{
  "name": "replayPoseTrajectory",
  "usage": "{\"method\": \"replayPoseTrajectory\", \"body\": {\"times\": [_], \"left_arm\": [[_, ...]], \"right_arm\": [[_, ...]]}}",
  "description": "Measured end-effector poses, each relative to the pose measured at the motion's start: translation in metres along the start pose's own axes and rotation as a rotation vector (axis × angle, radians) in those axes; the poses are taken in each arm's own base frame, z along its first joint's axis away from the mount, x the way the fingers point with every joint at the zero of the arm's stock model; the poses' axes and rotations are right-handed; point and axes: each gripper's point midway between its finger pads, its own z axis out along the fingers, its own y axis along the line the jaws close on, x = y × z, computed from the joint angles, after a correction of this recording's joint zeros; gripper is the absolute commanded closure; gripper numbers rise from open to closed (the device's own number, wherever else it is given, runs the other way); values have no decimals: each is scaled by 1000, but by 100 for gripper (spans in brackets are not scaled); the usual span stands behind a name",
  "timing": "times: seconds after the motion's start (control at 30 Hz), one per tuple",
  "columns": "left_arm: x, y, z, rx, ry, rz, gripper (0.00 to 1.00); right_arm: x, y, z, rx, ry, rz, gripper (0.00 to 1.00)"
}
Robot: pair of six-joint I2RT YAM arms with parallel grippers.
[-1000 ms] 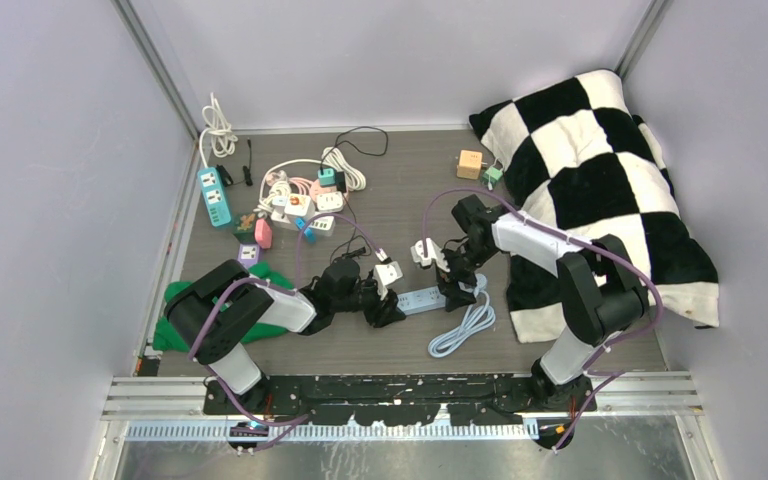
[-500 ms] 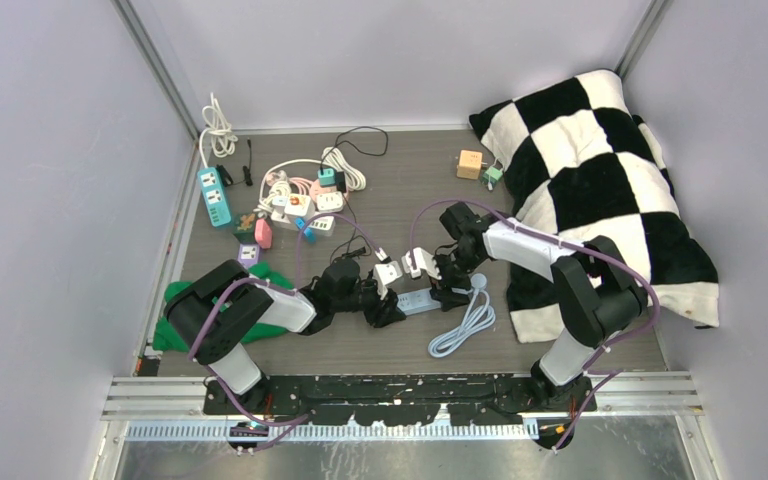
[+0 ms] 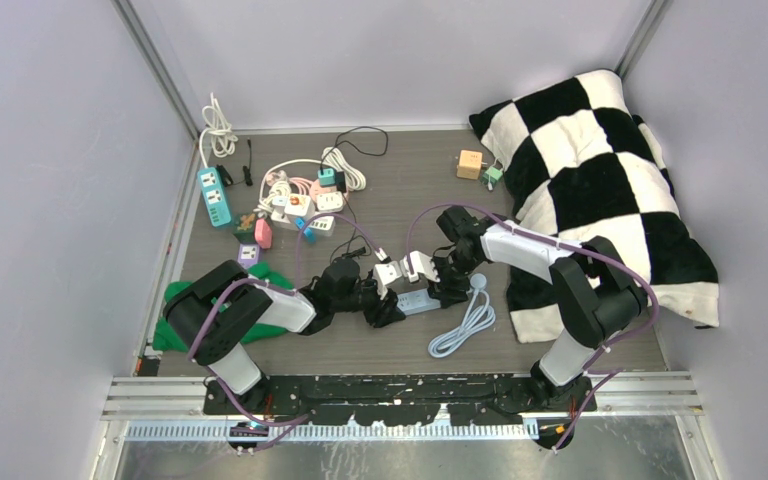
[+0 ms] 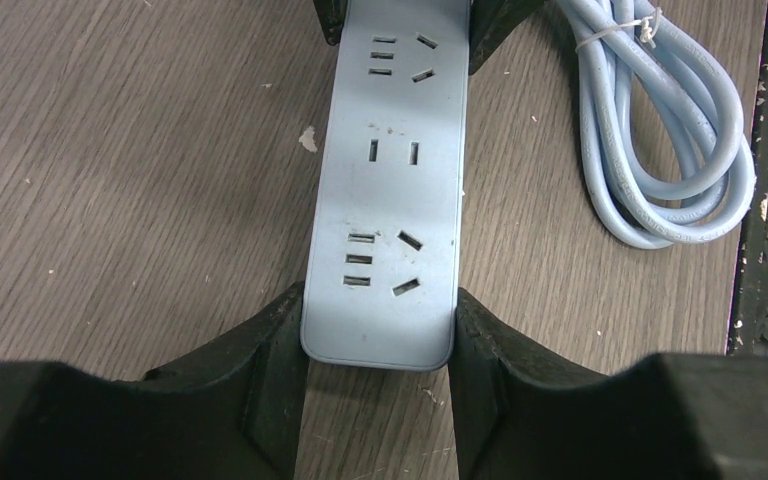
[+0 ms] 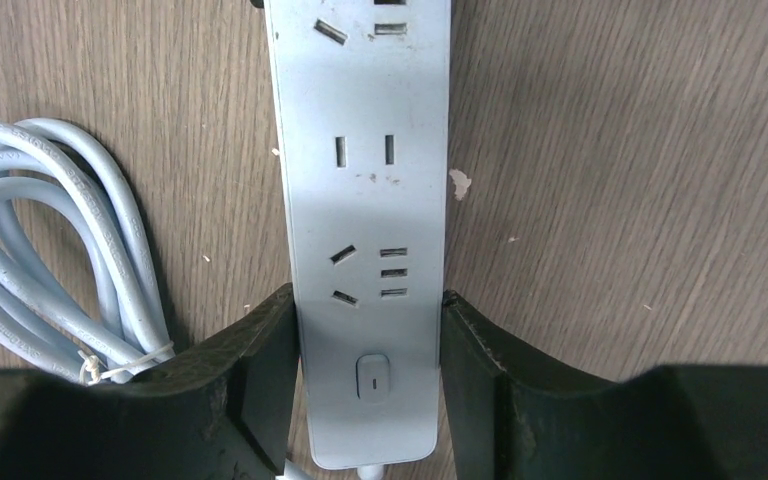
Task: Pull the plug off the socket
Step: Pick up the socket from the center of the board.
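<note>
A pale blue power strip [image 3: 418, 298] lies flat on the wooden table, its socket faces [image 4: 390, 180] [image 5: 365, 180] all empty. The plug lies beside the strip's switch end. My left gripper [image 3: 388, 305] [image 4: 380, 305] is shut on the strip's plain end, one finger against each long side. My right gripper [image 3: 445, 290] [image 5: 368, 305] straddles the opposite end by the switch [image 5: 372, 375], its fingers closed in against both long sides. The strip's pale blue cable [image 3: 465, 325] [image 4: 670, 130] [image 5: 50, 230] lies coiled and tied beside it.
A heap of white power strips, adapters and cords [image 3: 300, 205] sits at the back left beside a teal strip [image 3: 214, 195]. A green cloth [image 3: 175, 310] lies under the left arm. A black-and-white checkered blanket [image 3: 600, 170] fills the right side, with a wooden cube [image 3: 470, 163] near it.
My right arm has turned slightly at the strip's switch end, and its jaws have narrowed around it. The left gripper has kept its hold without moving.
</note>
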Motion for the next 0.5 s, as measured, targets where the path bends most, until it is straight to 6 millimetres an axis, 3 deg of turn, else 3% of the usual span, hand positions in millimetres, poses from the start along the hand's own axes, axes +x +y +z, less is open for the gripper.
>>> {"method": "replayPoseTrajectory", "body": {"times": [0.07, 0.23, 0.43, 0.5], "left_arm": [[0, 0, 0, -1, 0, 0, 92], [-2, 1, -1, -11, -1, -2, 52], [-12, 9, -8, -73, -30, -10, 25], [-21, 12, -10, -97, -56, -10, 3]], "right_arm": [[0, 0, 0, 0, 0, 0, 67], [-1, -1, 0, 2, -2, 3, 85], [-2, -2, 0, 12, -11, 27, 94], [-2, -2, 0, 13, -12, 43, 98]]}}
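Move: The light-blue socket strip is gripped in both hands, at about their height. Its middle lies about 7 cm to the left hand's right and 1 cm ahead, and some 4 cm to the right hand's left and 1 cm back. The coiled cable is about 11 cm right and 6 cm back from the left hand, or 2 cm right and 7 cm back from the right hand. From the right hand, the round plug lies roughly 5 cm right and 3 cm ahead. The left fingers open and let go of the socket strip's left end, then the hand starts to draw away, about 2 cm up and 1.5 cm forward, turning some 5 degrees counter-clockwise. The right fingers keep their pinch on the strip near its cord end, the hand staying almost in place. ##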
